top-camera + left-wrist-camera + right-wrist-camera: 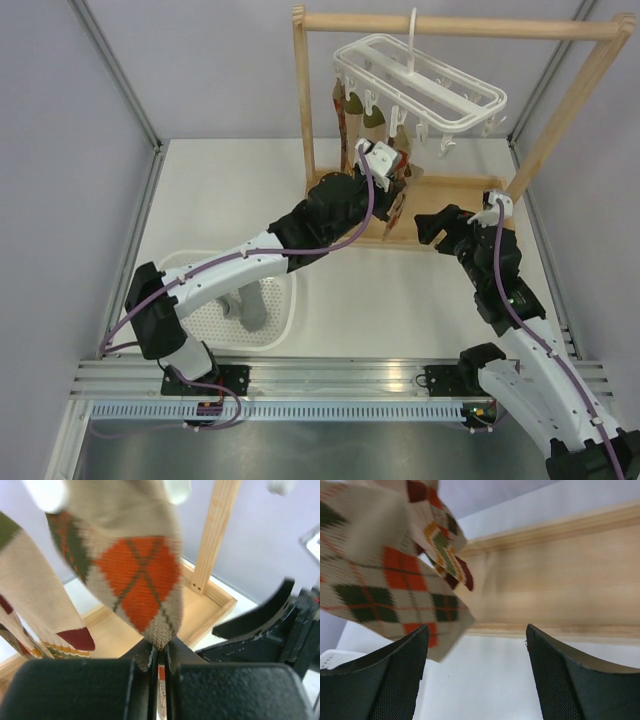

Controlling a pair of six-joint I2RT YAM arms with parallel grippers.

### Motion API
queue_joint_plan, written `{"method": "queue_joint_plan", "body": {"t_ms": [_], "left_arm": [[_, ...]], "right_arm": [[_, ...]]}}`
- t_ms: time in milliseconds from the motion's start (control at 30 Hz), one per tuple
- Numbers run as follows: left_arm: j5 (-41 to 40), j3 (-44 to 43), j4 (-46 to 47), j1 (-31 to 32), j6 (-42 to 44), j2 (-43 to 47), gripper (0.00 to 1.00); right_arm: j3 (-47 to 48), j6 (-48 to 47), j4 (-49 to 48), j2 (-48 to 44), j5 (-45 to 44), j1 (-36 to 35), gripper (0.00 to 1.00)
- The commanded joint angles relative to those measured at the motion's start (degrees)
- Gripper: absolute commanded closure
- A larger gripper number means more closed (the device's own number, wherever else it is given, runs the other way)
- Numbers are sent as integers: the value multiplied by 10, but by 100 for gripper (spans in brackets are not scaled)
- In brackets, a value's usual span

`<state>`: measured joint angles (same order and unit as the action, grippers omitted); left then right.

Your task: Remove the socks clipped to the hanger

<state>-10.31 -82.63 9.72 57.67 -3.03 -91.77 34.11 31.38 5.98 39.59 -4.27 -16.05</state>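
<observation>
The white hanger [420, 75] hangs by its hook from the wooden rail. Several argyle socks [345, 105] dangle from its clips on the left side. My left gripper [392, 178] is shut on the middle of a cream and orange argyle sock [135, 570], which still hangs from a white clip above. My right gripper [432, 228] is open and empty, raised in front of the wooden tray, with another argyle sock [385, 580] just left of its left finger [395, 680].
The light wooden rack [300, 100] with its tray [440, 195] stands at the back. A white perforated basket [275, 325] at the front left holds grey socks [250, 310]. Metal frame posts run along both sides.
</observation>
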Motion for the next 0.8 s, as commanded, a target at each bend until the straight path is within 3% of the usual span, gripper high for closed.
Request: {"method": "queue_joint_plan", "body": {"t_ms": [0,267,467,767], "left_arm": [[10,12,2,17,-9,20,98],[-65,52,6,18,-19,53,98],[-72,56,6,18,-17,62,98],[-89,48,-1,14,-24,58,98]], "right_arm": [[76,-14,45,-7,-17,-33,18],[155,1,61,-5,-8,-88,17],[232,0,56,23,6,-107,16],[353,-10,48,130,23,-151,17]]}}
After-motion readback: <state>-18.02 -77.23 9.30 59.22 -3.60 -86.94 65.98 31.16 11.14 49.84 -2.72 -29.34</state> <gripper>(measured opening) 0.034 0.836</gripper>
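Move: The clip holding the red-checked sock is roughly 8 cm ahead of the right hand, 8 cm to its left and 22 cm above. An empty clip stands about 4 cm to the right of that clip and 1 cm nearer; the green-topped beige sock hangs about 4 cm to its left, 2 cm farther out. From the left hand, already pinching the checked sock, its clip is some 11 cm up, 4 cm ahead and 2 cm left. Right hand rises about 19 cm, drifting left towards the checked sock's clip, fingers open; left keeps its pinch, edging left. ##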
